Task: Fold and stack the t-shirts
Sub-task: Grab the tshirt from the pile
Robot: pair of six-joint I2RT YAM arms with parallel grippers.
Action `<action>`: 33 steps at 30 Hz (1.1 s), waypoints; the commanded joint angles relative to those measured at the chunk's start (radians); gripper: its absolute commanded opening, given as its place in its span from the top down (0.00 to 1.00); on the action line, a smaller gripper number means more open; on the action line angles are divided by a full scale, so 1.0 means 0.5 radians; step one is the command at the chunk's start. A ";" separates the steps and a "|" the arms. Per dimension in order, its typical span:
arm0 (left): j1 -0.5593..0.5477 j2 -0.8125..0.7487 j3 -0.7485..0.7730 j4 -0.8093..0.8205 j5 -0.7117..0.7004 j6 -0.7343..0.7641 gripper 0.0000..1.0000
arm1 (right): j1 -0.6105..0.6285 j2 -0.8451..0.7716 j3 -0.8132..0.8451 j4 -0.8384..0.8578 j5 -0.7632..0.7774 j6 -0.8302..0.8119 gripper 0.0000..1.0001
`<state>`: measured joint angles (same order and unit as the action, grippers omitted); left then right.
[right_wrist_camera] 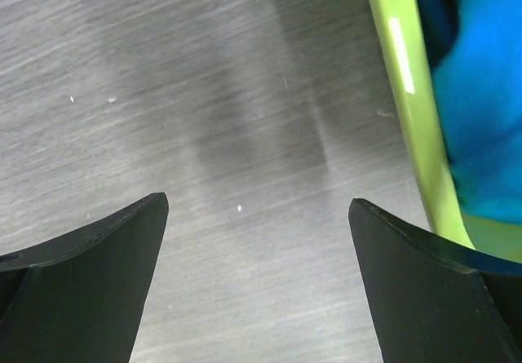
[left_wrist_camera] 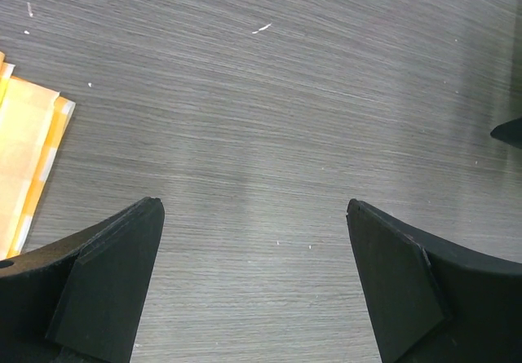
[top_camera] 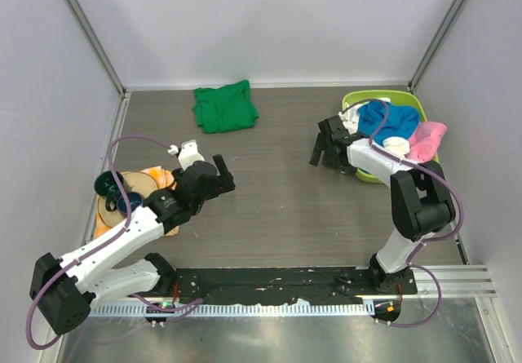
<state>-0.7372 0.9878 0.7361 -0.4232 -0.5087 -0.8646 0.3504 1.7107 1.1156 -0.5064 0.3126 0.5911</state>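
Observation:
A green t-shirt [top_camera: 224,108] lies folded on the table at the back, left of the middle. A blue t-shirt [top_camera: 390,120] [right_wrist_camera: 481,94], a pink one [top_camera: 428,139] and a bit of white cloth [top_camera: 397,144] are piled in a lime-green basket [top_camera: 404,96] [right_wrist_camera: 404,94] at the back right. My left gripper [top_camera: 226,175] [left_wrist_camera: 253,208] hovers open over bare table, well in front of the green t-shirt. Just left of the basket's rim, my right gripper [top_camera: 324,152] [right_wrist_camera: 258,204] is open over the tabletop. Neither gripper holds anything.
An orange-yellow checked cloth [top_camera: 155,179] [left_wrist_camera: 24,159] lies at the left beside the left arm, with dark round dishes [top_camera: 110,185] and a tan plate [top_camera: 134,188] on it. White walls close off the table on three sides.

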 commanded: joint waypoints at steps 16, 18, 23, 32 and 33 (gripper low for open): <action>0.008 0.160 0.071 0.040 0.152 0.014 0.00 | 0.088 -0.749 -0.341 -0.607 0.445 0.419 0.00; 0.008 0.163 0.077 0.034 0.140 0.026 0.00 | 0.069 -0.737 -0.338 -0.595 0.482 0.419 0.00; 0.008 0.181 0.102 0.027 0.122 0.054 0.00 | -0.062 -0.584 -0.286 -0.521 0.470 0.331 0.00; 0.008 0.239 0.135 0.018 0.063 0.115 0.00 | -0.336 -0.234 -0.194 -0.254 0.372 0.165 0.01; 0.008 0.255 0.145 0.015 0.063 0.119 0.00 | -0.345 -0.194 -0.142 -0.245 0.378 0.128 0.00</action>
<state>-0.7372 1.1019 0.7631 -0.4255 -0.4400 -0.8280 0.1974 1.5532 0.9577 -0.7113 0.4801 0.7101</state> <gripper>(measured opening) 0.996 0.996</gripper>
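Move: Roughly 20 cm to the right of the right hand and 9 cm ahead, at about its height, is the middle of the lime basket, with its left rim close beside the fingers. In the basket, the blue shirt is about 14 cm ahead and 20 cm right, the white shirt 6 cm ahead and 22 cm right, and the pink shirt 8 cm ahead and 31 cm right. From the left hand, the basket is some 52 cm right, 19 cm ahead and 11 cm lower. Rounding the basket's near left corner, the empty right hand draws back about 9 cm, rising and then sinking to its starting height. It swings right some 10 cm, edging forward at the end towards the near rim and turning clockwise nearly 20 degrees. Its fingers stay wide open; contact with the rim can't be made out. The left hand sinks slightly. ##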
